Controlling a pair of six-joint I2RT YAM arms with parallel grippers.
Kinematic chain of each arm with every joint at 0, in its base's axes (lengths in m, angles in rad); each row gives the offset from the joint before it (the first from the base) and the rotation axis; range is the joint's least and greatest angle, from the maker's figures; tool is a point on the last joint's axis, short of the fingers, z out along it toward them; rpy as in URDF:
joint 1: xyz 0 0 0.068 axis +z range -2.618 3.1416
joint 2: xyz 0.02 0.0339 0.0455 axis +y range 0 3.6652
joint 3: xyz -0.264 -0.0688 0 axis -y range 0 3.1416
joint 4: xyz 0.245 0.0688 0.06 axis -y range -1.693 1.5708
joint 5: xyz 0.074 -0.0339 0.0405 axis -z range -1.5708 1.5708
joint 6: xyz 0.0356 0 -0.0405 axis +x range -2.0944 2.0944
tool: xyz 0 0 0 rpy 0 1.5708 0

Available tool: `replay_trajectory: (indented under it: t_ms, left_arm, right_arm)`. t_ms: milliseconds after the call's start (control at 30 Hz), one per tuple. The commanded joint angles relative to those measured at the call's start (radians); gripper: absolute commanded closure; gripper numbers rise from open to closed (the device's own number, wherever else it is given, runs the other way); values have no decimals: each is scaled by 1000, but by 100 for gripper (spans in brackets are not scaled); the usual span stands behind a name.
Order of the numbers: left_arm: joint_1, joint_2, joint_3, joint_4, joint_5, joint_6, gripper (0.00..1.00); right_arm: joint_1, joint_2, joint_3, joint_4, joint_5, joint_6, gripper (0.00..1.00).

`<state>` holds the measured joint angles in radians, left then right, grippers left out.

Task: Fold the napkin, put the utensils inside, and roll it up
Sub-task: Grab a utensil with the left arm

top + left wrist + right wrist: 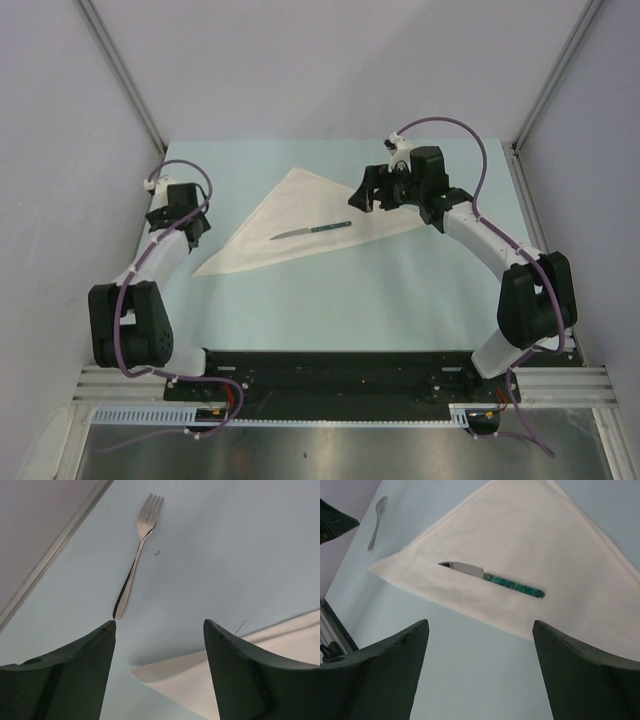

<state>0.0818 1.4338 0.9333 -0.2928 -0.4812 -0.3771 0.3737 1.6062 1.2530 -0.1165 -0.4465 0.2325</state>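
Observation:
The white napkin [300, 222] lies folded into a triangle on the pale blue table. A knife [312, 231] with a teal handle rests on it, blade pointing left; the right wrist view shows the knife [490, 579] lying across the napkin [530, 535]. A silver fork [134, 565] lies on the bare table beyond the napkin's left corner [190, 675], and the fork [376, 522] also shows in the right wrist view. My left gripper [159, 625] [192, 228] hangs open above that corner, empty. My right gripper [480, 622] [368, 195] is open over the table by the napkin's long edge.
White walls enclose the table on three sides. A metal rail [55, 545] runs along the left wall close to the fork. The arm bases stand on a black bar [340, 365] at the near edge.

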Motion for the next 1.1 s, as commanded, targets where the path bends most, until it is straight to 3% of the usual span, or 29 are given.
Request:
replay_trajectory:
  t_ms: [0, 167, 400, 500, 867, 1067]
  left_arm:
    - [-105, 89, 67, 18, -235, -2, 24]
    - [-177, 253, 185, 4, -358, 44, 26]
    - [-223, 394, 265, 127, -215, 86, 27]
    - [-225, 445, 347, 87, -197, 138, 25]
    - [-116, 516, 423, 51, -94, 210, 24]
    - [-30, 513, 433, 26, -54, 153, 24]
  right_arm:
    - [-1, -20, 0, -15, -37, -9, 10]
    - [-10, -15, 5, -28, -37, -15, 10]
    - [-27, 4, -6, -2, -54, 4, 10]
    - [-36, 12, -3, 0, -63, 7, 10]
    - [-71, 43, 0, 17, -98, 36, 10]
    - [-84, 52, -4, 23, -101, 39, 10]
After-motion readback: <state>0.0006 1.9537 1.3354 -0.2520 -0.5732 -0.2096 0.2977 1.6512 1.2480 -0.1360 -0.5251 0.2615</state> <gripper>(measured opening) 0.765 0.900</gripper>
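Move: The fork lies on the bare table beside the left hand, its middle about 3 cm ahead, 5 cm to the left and 9 cm below, tines pointing away from the base. The napkin's nearest corner is some 9 cm back and 3 cm to the right of that hand; the knife, on the napkin, is about 6 cm ahead and 33 cm to the right. From the right hand the fork lies roughly 52 cm to the left, 1 cm back and 19 cm below. The fork is passed on its right side and not touched: the left hand travels about 11 cm forward towards the tine end, sinking some 5 cm, first veering right and then swinging back left. Its wrist tilts about 15 degrees while the fingers stay three-quarters open. The empty right hand eases slightly right and down. ##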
